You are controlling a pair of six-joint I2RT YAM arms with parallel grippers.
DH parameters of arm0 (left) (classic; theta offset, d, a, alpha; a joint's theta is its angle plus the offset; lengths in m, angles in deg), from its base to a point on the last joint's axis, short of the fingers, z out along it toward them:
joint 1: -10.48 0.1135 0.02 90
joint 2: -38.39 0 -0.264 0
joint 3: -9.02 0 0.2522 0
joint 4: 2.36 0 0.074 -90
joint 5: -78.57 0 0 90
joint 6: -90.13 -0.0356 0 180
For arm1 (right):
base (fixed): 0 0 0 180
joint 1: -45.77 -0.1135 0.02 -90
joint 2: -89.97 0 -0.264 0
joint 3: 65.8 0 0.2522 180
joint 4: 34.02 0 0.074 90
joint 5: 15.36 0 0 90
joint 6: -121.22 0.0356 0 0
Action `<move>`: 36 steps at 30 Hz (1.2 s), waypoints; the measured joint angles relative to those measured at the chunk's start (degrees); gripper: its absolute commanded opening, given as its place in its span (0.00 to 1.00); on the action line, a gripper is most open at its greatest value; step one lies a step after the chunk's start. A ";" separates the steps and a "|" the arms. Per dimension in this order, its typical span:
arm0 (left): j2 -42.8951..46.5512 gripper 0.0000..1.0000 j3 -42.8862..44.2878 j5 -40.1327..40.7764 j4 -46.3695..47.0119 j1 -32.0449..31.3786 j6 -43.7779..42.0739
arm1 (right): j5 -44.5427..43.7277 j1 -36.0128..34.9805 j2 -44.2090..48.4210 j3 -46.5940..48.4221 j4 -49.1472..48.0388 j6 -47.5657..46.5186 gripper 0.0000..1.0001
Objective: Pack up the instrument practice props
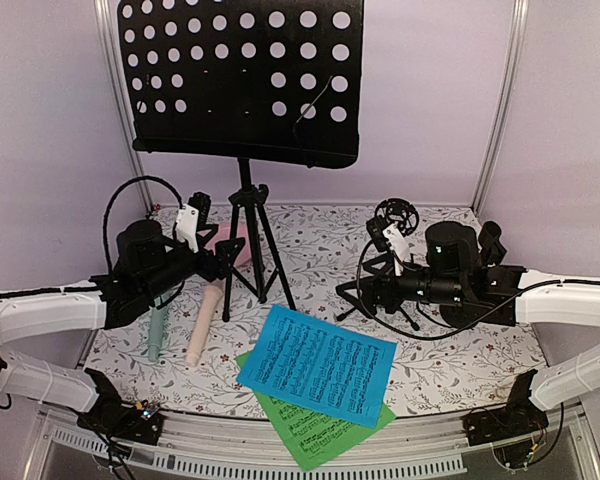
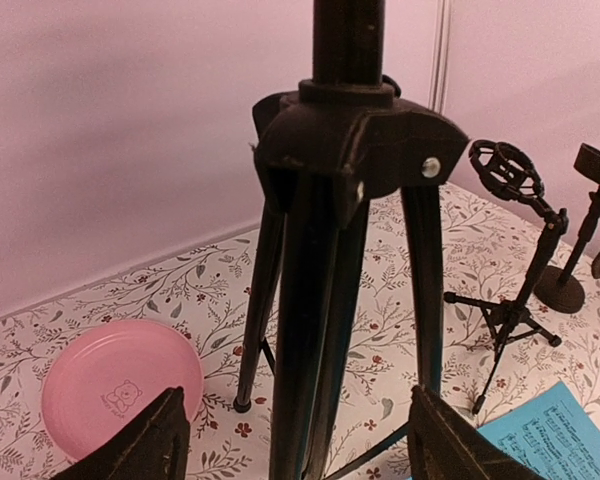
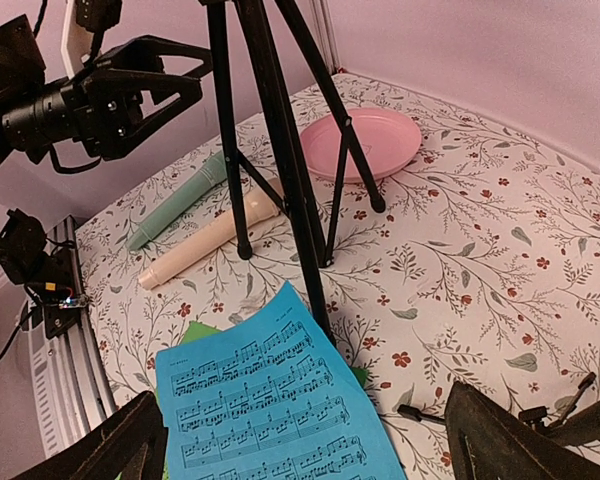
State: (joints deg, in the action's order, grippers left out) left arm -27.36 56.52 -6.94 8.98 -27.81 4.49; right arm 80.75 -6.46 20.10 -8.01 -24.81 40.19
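The black perforated music desk [image 1: 242, 75] stands on tripod legs [image 1: 248, 235] at the back centre. My left gripper [image 2: 295, 450] is open, its fingers just short of the nearest leg [image 2: 315, 330]. The mint-green microphone [image 1: 158, 335] and the peach one [image 1: 198, 325] lie left of the legs. A blue music sheet [image 1: 315, 365] overlaps a green one [image 1: 315, 432] at the front. My right gripper [image 3: 310, 450] hangs open above the blue sheet [image 3: 270, 410], beside a small black microphone tripod [image 1: 393, 214].
A pink round plate [image 2: 120, 385] lies behind the tripod legs near the back wall. A second small black stand with a round base [image 2: 565, 285] stands at the far right. Pale walls close in the floral table [image 1: 450, 350] on three sides.
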 measured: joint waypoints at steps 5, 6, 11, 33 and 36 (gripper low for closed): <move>-2.19 0.60 0.00 -0.09 2.16 0.11 -1.51 | 0.13 0.00 0.00 -0.28 -0.24 -0.02 0.99; -2.45 0.58 0.00 -0.11 2.43 0.13 -1.38 | 0.15 0.00 0.00 -0.28 -0.26 -0.02 0.99; -5.84 0.54 0.04 1.62 4.74 0.22 -0.98 | 0.37 0.00 0.00 -0.31 -0.26 -0.02 0.99; -7.89 0.15 -2.80 2.43 12.74 0.00 -4.28 | 0.55 0.00 -2.58 -0.72 -1.07 -0.13 0.99; -7.87 0.16 -2.82 2.38 12.74 0.00 -4.74 | 0.81 0.00 -2.71 -0.72 -1.16 -0.31 0.99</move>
State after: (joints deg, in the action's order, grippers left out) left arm -35.23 53.70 -4.55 21.72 -27.81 -0.26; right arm 81.56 -6.46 17.39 -8.73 -25.97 39.88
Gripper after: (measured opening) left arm 0.159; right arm 0.990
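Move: The music stand's near-left leg, just below the hub, stands roughly 3 cm ahead of the left hand, 1 cm to its right and 2 cm below. About 21 cm below this hand lie the tan tube, 9 cm to its left and level fore-and-aft, the pink plate, 27 cm ahead and 5 cm left, and the blue sheet, 12 cm back and 18 cm right. From the right hand the leg is about 11 cm ahead, 21 cm left, at its own height. The left hand sinks about 4 cm while easing some 2.5 cm forward onto the music stand's near-left leg below the hub, then eases back about 1 cm and up 1.5 cm, its fingers closing all the while from three-quarters open to nearly shut until they pinch the leg between their tips. The right hand, empty and wide open, keeps its place at first and then sinks about 2 cm. ##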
